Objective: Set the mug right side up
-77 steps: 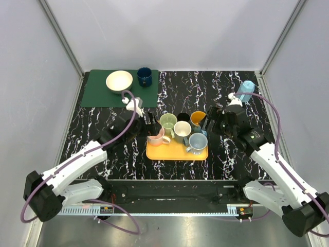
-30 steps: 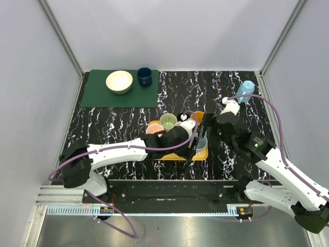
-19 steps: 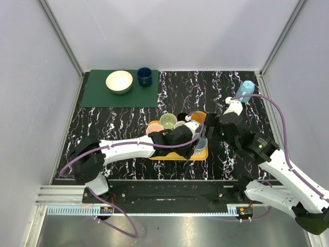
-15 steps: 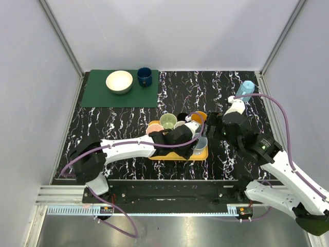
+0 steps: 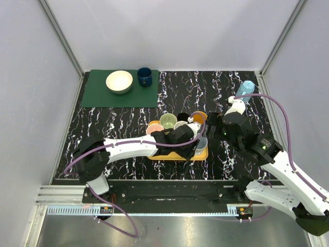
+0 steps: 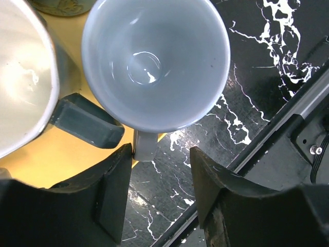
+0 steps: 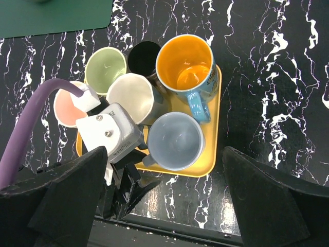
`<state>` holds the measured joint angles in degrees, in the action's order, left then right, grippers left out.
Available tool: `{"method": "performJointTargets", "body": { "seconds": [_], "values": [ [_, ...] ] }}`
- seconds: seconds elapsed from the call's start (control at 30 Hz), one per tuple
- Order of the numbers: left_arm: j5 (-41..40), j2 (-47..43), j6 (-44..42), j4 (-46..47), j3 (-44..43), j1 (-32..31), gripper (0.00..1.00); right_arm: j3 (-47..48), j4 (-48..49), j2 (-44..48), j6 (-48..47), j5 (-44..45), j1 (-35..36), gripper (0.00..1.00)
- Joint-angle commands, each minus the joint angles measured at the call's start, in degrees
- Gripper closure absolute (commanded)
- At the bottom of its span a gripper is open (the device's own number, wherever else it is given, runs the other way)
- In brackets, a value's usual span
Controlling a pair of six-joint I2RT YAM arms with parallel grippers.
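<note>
A pale blue mug (image 6: 154, 56) stands mouth up at the front right corner of the yellow tray (image 7: 212, 154); its handle (image 6: 145, 145) points toward the tray's front edge. My left gripper (image 6: 159, 159) straddles that handle, half open. One finger (image 6: 115, 180) touches the handle, and the other stands apart from it. In the right wrist view the mug (image 7: 176, 140) sits beside the left gripper (image 7: 138, 172). My right gripper (image 7: 167, 193) hovers above the tray, wide open and holding nothing.
Orange (image 7: 185, 64), cream (image 7: 131, 98), green (image 7: 105, 70), black (image 7: 144, 56) and pink (image 7: 69, 109) mugs crowd the tray, mouths up. A green mat (image 5: 97, 92) at the back left holds a cream bowl (image 5: 119, 81) and a dark blue cup (image 5: 144, 76). A light blue bottle (image 5: 245, 91) stands at the back right.
My left arm has swung from left of the tray across its front to the blue mug. Its jaws have narrowed around the handle. The right gripper has drawn back slightly.
</note>
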<state>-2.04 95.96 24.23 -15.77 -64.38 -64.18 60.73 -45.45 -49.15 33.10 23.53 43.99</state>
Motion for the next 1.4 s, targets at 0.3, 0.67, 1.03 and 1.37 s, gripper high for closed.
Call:
{"method": "performJointTargets", "body": {
  "seconds": [0.3,0.67,1.03,1.37],
  "values": [
    [1.2,0.8,0.0,1.8,-4.5,-1.5,0.57,1.9,-0.5,0.8,-0.7,3.1,0.2,0.0],
    [-1.4,4.7,-0.8,-1.5,-8.7,-0.9,0.58,1.3,-0.8,1.2,-0.6,3.4,0.2,0.0],
    [-1.3,6.3,-0.5,-3.0,-9.7,-0.6,0.71,1.0,-1.0,1.7,-0.6,3.5,0.2,0.0],
    [-1.6,6.4,-0.4,-3.3,-9.5,-0.6,0.73,1.2,-1.3,2.1,-0.1,3.3,0.2,0.0]
  ]
}}
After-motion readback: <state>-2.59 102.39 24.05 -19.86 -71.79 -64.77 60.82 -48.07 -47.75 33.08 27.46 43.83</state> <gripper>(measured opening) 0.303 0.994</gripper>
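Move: The grey-blue mug stands upright in the yellow tray, its middle about 5 cm ahead of the left hand, 4 cm to its right and 3 cm below, its handle already between the open fingers. The cream mug is some 10 cm ahead and 3 cm left of that hand, the orange mug about 14 cm ahead and 4 cm right. From the right hand the grey-blue mug lies roughly 2 cm ahead, 9 cm left and 20 cm below. Rightward by about 2 cm goes the left hand, rising slightly at first and then sinking a good centimetre at the end, fingers straddling the handle of the grey-blue mug. They narrow in steps from half open until both pads pinch the handle just below the rim. The wide-open right hand drifts some 2 cm to its right, touching nothing. ##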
